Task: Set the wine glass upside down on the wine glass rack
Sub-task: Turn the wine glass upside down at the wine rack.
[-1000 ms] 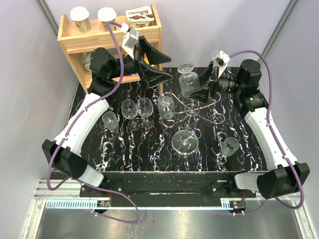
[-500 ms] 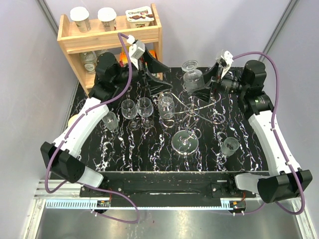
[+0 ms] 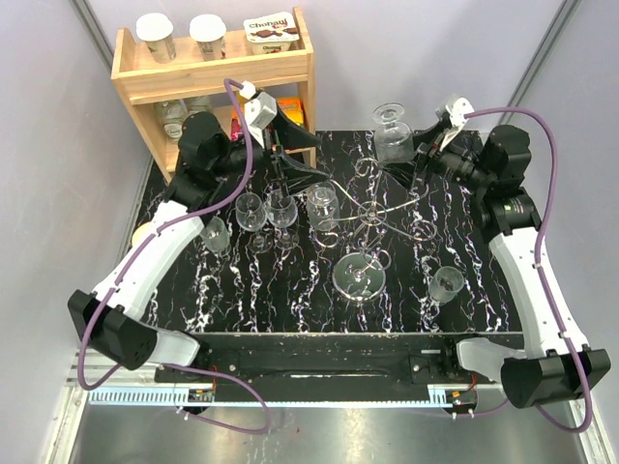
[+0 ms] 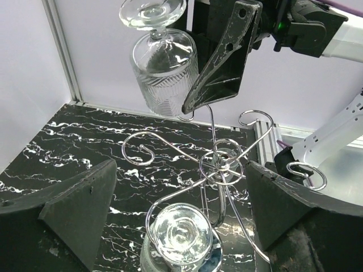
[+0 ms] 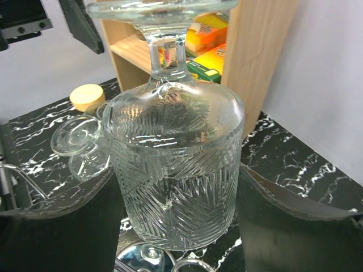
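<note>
My right gripper [image 3: 404, 155] is shut on the bowl of a ribbed wine glass [image 3: 392, 135], held upside down, foot up, over the table's far edge, behind the rack. In the right wrist view that wine glass [image 5: 176, 170] fills the gap between both fingers [image 5: 295, 209]. The wine glass rack [image 3: 375, 215], silver wire with scroll arms, stands mid-table, and one glass [image 3: 358, 275] hangs upside down on its left arm. My left gripper [image 3: 302, 159] is open and empty left of the rack. From its wrist view I see the rack [image 4: 224, 164] and the held wine glass [image 4: 164, 68].
Two upright glasses [image 3: 280, 208] stand in a row left of the rack, another [image 3: 215, 232] sits further left, and one [image 3: 445, 282] stands at the near right. A wooden shelf [image 3: 213, 68] with yogurt cups stands at the back left. A tan disc [image 3: 142, 232] lies at the table's left edge.
My right gripper has carried the wine glass back and to the right, away from the rack's far arm. The left gripper has shifted slightly toward the table and stays open.
</note>
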You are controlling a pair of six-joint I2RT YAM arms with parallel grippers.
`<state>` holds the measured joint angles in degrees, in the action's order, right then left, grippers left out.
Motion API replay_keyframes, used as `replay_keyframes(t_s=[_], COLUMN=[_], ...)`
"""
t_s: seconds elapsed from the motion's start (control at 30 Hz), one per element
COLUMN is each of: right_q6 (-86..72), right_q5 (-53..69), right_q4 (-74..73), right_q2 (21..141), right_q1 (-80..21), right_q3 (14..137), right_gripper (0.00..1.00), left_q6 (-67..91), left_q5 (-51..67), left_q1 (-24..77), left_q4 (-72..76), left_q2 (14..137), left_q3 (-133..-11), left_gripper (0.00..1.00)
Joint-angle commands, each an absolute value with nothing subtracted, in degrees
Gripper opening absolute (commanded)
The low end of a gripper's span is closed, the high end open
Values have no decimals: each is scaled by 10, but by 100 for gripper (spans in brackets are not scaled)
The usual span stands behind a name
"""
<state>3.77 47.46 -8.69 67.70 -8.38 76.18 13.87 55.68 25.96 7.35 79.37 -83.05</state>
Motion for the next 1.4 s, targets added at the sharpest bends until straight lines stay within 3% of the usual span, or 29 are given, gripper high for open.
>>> replay_keyframes(t_s=[0.0,0.77,1.07,1.37], right_q6=[33,58,30,4], right_q5=[412,278,317,376], right_q4=[-5,146,185,286], right_q2=[628,572,552,512], right_q1=[-76,-12,62,71], right_q3=[740,603,555,445], right_gripper=[0,0,0,0], left_q6=[115,94,91,87], left_q5=[542,523,519,519], left_q1=[258,258,258,258], left_q4=[78,60,68,61], left_q2=[756,691,692,698], left_q3=[-814,-761,-758,-763], left_gripper=[99,99,99,99])
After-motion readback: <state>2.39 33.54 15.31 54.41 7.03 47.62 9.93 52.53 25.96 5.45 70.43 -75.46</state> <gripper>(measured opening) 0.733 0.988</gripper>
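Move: My right hand already holds the wine glass upside down. The rack's hub lies about 8 cm back, 5 cm to its left and 12 below; the rack's far hook is some 5 cm left and 2 farther out, its right far hook 8 cm right and 3 back. The hung glass hangs 16 cm left, 4 back. From my left hand, open and empty, the hub is roughly 12 cm right, 3 back and 13 below. I carry the upturned wine glass about 12 cm to the right, away from the rack, swinging my right hand some 30 degrees clockwise and sinking about 6 cm, mostly late. My right fingers keep their grip on the bowl, while my empty left hand eases a few centimetres back and left, still wide open. ##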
